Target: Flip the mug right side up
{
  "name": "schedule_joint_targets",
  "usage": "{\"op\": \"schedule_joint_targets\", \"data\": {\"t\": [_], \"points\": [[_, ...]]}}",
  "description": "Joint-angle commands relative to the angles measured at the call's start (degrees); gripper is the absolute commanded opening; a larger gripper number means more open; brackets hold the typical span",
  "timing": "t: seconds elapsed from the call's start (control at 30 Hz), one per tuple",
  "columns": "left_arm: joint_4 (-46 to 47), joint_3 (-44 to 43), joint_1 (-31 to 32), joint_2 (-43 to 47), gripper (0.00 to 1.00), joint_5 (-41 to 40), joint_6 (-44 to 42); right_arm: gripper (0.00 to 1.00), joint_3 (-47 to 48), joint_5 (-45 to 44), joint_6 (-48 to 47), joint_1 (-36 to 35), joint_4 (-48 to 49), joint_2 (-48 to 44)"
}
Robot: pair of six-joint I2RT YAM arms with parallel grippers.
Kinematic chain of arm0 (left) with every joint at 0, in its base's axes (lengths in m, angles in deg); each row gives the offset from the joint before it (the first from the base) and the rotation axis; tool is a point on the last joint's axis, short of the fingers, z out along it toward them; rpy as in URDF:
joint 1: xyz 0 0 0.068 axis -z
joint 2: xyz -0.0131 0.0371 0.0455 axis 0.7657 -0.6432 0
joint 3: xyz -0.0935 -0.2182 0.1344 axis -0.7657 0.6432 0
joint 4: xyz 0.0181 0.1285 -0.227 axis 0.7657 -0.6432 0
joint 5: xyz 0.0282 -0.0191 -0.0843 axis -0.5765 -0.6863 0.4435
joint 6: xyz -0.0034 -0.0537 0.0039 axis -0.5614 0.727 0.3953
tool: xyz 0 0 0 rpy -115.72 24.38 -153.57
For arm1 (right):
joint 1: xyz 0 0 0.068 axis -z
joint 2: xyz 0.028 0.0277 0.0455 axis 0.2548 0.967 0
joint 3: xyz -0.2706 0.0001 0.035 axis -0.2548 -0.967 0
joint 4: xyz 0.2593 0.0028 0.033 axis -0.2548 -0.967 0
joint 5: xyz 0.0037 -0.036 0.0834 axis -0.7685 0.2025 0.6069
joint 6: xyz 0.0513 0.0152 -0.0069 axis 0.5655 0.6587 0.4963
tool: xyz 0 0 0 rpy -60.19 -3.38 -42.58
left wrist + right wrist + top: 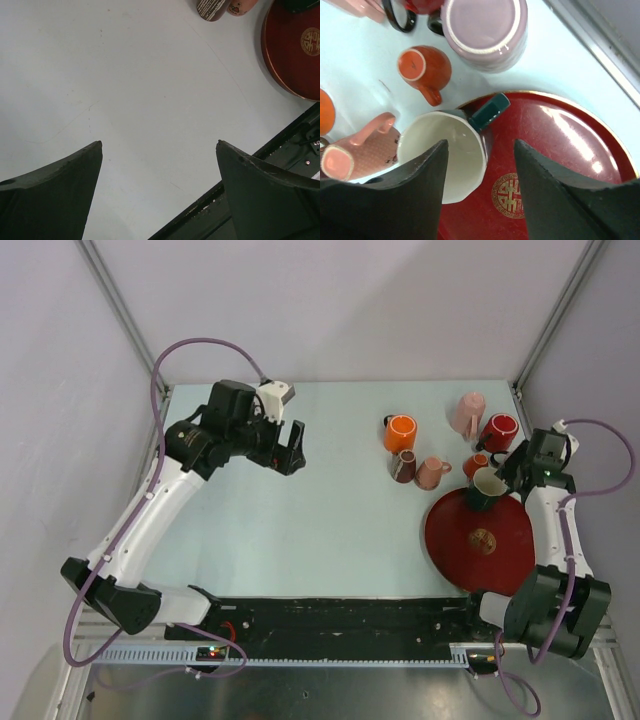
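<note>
The mug [486, 487], dark green with a white inside, stands mouth up on the back left part of the red plate [500, 560]. My right gripper [499, 478] hovers just over it. In the right wrist view the mug [457, 137] shows its open mouth, its green handle [491, 112] pointing away. The right gripper [481, 142] is open and straddles the rim by the handle, one finger over the mouth, the other over the plate [560, 150]. My left gripper [292, 458] hangs open and holds nothing above bare table at mid left, as the left wrist view confirms [159, 145].
Several other mugs cluster behind the plate: an orange one [400, 432], a brown one [404, 466], a pink speckled one [432, 472] bottom up, a tall pink one [467, 412], a red one [497, 430] and a small orange one [476, 464] bottom up.
</note>
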Motion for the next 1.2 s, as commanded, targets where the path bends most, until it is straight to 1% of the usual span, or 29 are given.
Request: {"op": "schedule_joint_targets", "data": {"t": [0.0,0.03,0.07,0.1,0.13,0.17,0.2,0.27,0.3,0.33,0.37,0.43,0.5,0.7,0.8,0.97,1.17], "points": [[2.1,-1.0,-0.7,0.6,0.99,-0.4,-1.5,0.63,6.2,1.2,-5.5,-2.3,-2.0,-2.9],[2.2,-1.2,-0.7,0.6,0.99,-0.3,-1.6,0.65,6.7,3.5,-8.9,-3.6,-1.5,-3.4],[2.2,-1.3,-0.8,0.5,0.99,-0.3,-1.9,0.69,7.1,9.5,-12.1,-5.6,-0.5,-3.6],[2.2,-1.6,-0.8,0.5,0.99,-0.3,-2.2,0.71,7.4,15.0,-17.5,-7.3,0.3,-3.6],[2.3,-1.8,-1.0,0.4,0.99,-0.5,-2.5,0.72,8.0,21.7,-21.9,-9.7,0.1,-3.2],[2.3,-2.1,-1.1,0.4,0.99,-0.6,-2.7,0.73,8.5,26.4,-27.4,-11.7,-0.4,-2.6],[2.4,-2.3,-1.2,0.4,0.99,-0.8,-2.7,0.74,9.0,29.8,-31.7,-14.2,-1.7,-1.9],[2.5,-2.5,-1.3,0.8,0.99,-1.0,-4.6,0.76,9.4,32.7,-41.2,-18.4,-4.1,-0.4],[2.5,-2.5,-1.2,1.0,0.99,-1.2,-5.2,0.79,9.5,33.1,-45.0,-19.7,-4.7,0.6],[2.5,-2.4,-1.3,1.4,0.99,-1.4,-5.9,0.81,9.8,32.3,-46.9,-20.6,-4.9,1.5],[2.6,-2.2,-1.3,1.7,0.99,-1.6,-6.3,0.86,10.2,31.1,-47.1,-21.2,-4.4,2.8],[2.7,-1.6,-1.3,2.4,0.99,-2.2,-7.1,0.95,12.8,26.8,-44.4,-21.9,-4.0,5.8],[2.7,-1.0,-1.3,2.7,0.99,-2.7,-7.5,0.99,15.7,24.0,-42.4,-22.8,-4.6,9.7],[2.9,-0.5,-1.3,2.5,0.99,-2.7,-7.5,0.99,22.2,17.2,-44.3,-26.0,-7.1,22.7],[2.9,-0.3,-1.4,2.5,0.99,-2.8,-8.2,0.99,23.8,16.6,-47.4,-26.1,-7.6,27.0],[3.0,0.2,-1.4,2.7,0.99,-2.9,-9.1,0.99,25.0,16.1,-52.3,-24.8,-7.7,30.5],[3.0,0.1,-1.5,2.3,0.99,-2.7,-9.6,0.99,26.2,19.6,-59.0,-24.2,-6.8,33.8]]}}
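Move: The upside-down pink mug is about 9 cm ahead of the right hand, 16 cm to its left and 10 cm below. The brown mug stands about 6 cm left of the pink mug and 2 cm farther out; the small orange mug is 9 cm right of it and 2 cm farther out. The green mug is 4 cm ahead of the right hand and 6 cm left. From the left hand, the pink mug lies about 12 cm ahead and 29 cm right. Opening wide, the right hand arcs 16 cm left, turning about 75° counter-clockwise, then forward and down to the pink mug. ##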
